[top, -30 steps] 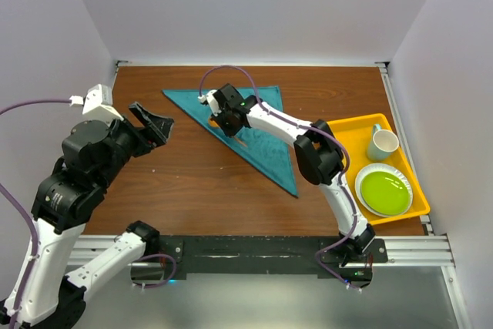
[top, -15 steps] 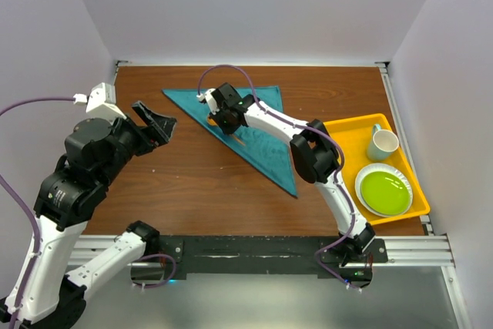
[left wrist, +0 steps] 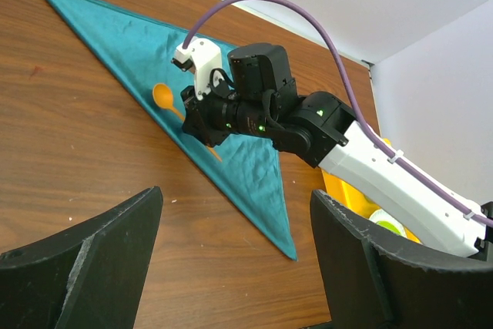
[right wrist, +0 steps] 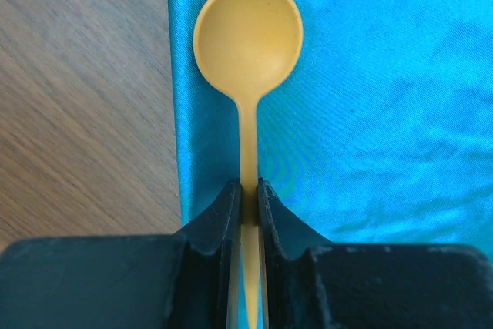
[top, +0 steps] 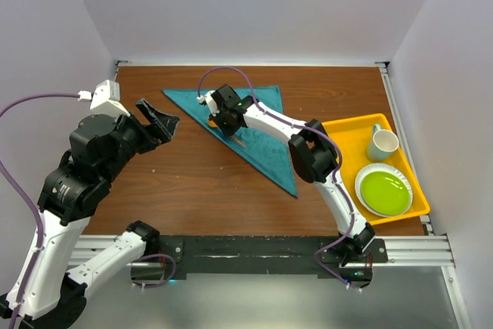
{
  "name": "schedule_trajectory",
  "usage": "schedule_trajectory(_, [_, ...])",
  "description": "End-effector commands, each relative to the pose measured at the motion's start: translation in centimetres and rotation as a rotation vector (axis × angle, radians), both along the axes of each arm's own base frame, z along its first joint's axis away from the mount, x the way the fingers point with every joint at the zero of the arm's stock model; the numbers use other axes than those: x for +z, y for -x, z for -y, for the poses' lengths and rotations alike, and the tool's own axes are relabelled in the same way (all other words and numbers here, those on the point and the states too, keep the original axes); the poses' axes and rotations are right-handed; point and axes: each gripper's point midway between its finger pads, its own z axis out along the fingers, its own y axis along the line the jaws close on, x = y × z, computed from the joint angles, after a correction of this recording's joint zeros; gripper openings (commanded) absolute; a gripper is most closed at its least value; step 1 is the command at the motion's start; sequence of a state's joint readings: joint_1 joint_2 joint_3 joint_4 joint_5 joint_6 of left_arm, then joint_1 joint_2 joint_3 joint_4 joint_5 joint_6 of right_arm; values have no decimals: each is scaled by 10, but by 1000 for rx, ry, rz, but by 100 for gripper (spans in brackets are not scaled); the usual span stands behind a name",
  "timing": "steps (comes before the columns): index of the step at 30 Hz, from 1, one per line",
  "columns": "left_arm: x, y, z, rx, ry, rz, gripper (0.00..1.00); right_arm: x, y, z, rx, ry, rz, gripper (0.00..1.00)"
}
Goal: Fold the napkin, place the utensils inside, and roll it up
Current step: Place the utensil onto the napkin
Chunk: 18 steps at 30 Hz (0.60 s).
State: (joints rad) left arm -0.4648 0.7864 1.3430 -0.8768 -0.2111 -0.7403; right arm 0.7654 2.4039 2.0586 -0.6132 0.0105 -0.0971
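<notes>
The teal napkin point(top: 269, 148) lies folded into a triangle on the wooden table, its long fold edge running from far left to near right. The orange spoon point(right wrist: 248, 36) rests on the cloth just inside that fold edge, bowl pointing away from my right gripper point(right wrist: 247, 194). That gripper is shut on the spoon's thin handle, low over the napkin point(right wrist: 370, 113). In the left wrist view the spoon's bowl point(left wrist: 162, 96) shows beside the right wrist. My left gripper point(top: 158, 121) hangs open above bare table left of the napkin, holding nothing.
A yellow tray point(top: 347, 132) sits at the right edge of the table, holding a pale green cup point(top: 383, 144) and a white-rimmed green plate point(top: 384, 190). White walls enclose the table on three sides.
My left arm has drifted slightly to the right. The right gripper has shifted a little toward the napkin's fold edge, still on the spoon.
</notes>
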Motion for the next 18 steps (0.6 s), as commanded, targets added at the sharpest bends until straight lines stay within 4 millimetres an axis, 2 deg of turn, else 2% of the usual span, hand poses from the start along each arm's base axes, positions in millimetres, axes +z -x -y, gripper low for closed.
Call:
schedule_trajectory(1, [9, -3, 3, -12, 9, 40, 82, 7, -8, -6, -10, -18, 29, 16])
schedule_trajectory(12, [6, -2, 5, -17, 26, 31, 83, 13, -8, -10, -19, -38, 23, 28])
schedule_trajectory(15, [0, -4, 8, -22, 32, 19, 84, 39, -12, -13, -51, -62, 50, 34])
schedule_trajectory(16, [-5, -7, 9, -18, 31, 7, 84, 61, -16, -11, -92, -92, 72, 36])
schedule_trajectory(18, [-11, -12, 9, 6, 43, -15, 84, 91, -13, -11, -130, -139, 78, 43])
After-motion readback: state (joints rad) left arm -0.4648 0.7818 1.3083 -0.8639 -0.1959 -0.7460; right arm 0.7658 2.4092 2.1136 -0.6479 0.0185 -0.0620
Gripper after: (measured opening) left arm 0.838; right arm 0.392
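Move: The spoon's handle is still between the right fingertips, its middle about 1 cm ahead and 1 cm left of the hand, bowl pointing forward-left. It is already down over the napkin, whose middle lies some 4 cm ahead and 5 cm right, about 1 cm below; the folded edge is roughly 2 cm back and 1 cm left. From the left hand the spoon is about 20 cm ahead, 16 cm right and 34 cm below. Hold the right gripper where it is over the napkin, without turning, and spread the fingers from nearly shut to a bit over a third open so both pads come off the spoon's handle. Only then lift the hand, about 1.5 cm up, straight off the spoon. ##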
